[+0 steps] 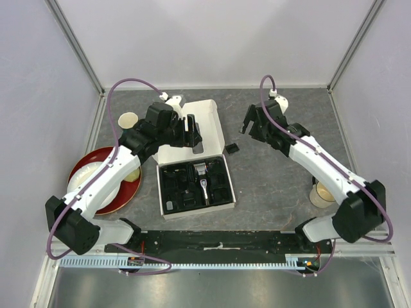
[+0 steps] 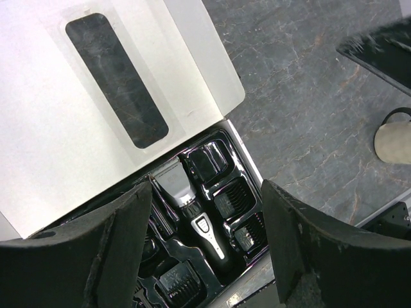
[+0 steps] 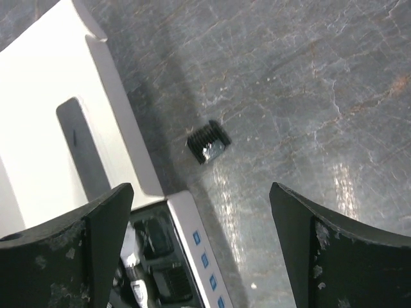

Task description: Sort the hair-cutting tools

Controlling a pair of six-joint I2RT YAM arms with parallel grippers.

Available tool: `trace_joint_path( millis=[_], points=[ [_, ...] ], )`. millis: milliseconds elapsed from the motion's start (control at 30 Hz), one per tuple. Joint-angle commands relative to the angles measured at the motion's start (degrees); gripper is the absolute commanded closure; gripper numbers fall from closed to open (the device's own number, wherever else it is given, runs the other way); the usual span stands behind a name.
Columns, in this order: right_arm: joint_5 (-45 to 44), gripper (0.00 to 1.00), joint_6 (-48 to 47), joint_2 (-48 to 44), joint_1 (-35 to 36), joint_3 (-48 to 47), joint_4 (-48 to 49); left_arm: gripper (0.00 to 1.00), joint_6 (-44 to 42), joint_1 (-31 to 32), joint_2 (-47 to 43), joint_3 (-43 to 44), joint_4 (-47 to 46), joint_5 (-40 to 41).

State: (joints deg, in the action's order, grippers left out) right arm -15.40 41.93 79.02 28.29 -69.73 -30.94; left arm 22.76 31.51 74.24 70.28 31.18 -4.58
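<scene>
A silver-and-black clipper [image 1: 202, 179] lies in the black tray of the white box [image 1: 165, 212] at mid-table. Several black comb guards [image 2: 234, 202] sit in the tray's pockets around the clipper [image 2: 196, 221]. One loose comb guard [image 1: 232, 147] lies on the table, to the right of the box's raised lid [image 1: 207, 115]. My left gripper [image 1: 191, 133] hovers over the lid and the tray's far end. It is open, and its fingers [image 2: 83, 250] hold nothing. My right gripper [image 1: 248, 123] hangs open above the table, behind the loose guard [image 3: 209, 142].
A red plate [image 1: 87, 163] holding a cream dish sits at the left. One cream mug [image 1: 128, 119] stands at the back left and another [image 1: 319, 194] at the right, near my right arm. Grey walls enclose the table.
</scene>
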Motion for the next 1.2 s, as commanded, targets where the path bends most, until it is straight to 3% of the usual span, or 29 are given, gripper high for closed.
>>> trace_joint_path(
  millis=[0,267,400,533,633,1167],
  points=[
    [-6.74,0.06,1.4,6.56,0.27,-4.09,5.27,0.25,-2.38,-0.31,-0.58,1.26,-0.42,-0.08],
    [-10.44,0.06,4.38,17.38,0.71,-8.58,4.57,0.23,-1.49,-0.39,-1.29,-0.06,-1.74,-1.92],
    [-17.11,0.06,4.31,22.91,3.42,-10.23,5.1,0.23,-1.49,-0.39,-0.94,-0.14,-1.74,-2.1],
    [-12.04,0.04,-12.52,26.71,3.7,-11.83,6.24,0.24,-2.11,-0.39,-1.46,-0.41,-1.65,-1.93],
    [-7.83,0.03,-19.76,26.45,3.7,-9.02,9.4,0.24,-2.28,-0.39,-1.81,-0.58,-1.65,-1.49],
    [14.77,0.07,-31.64,29.35,-0.17,-0.5,18.27,0.24,-2.64,-0.39,-2.34,-0.94,-1.73,-0.08]
  ],
)
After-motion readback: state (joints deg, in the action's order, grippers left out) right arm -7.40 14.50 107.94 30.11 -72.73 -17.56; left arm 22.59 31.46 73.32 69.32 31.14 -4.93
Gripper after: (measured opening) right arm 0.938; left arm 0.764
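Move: The last comb guard on the table lies about 7 cm ahead of the right hand, 5 cm to its left and some 18 cm below. The box lid's middle is about 4 cm beyond the guard and 17 cm to its left, while the tray's middle is 14 cm nearer and 13 cm left of it. From the left hand, the guard is roughly 9 cm ahead, 13 cm to the right and 21 cm down. With its fingers staying wide open, the right hand swoops down about 15 cm towards the comb guard, going forward some 6 cm in the first half, then sliding left by about 5 cm and easing slightly back as it sinks beside the lid's right edge. In the second half the wrist turns counter-clockwise about 25 degrees, having let its left side dip some 20, which squares the open fingers to the guard. ##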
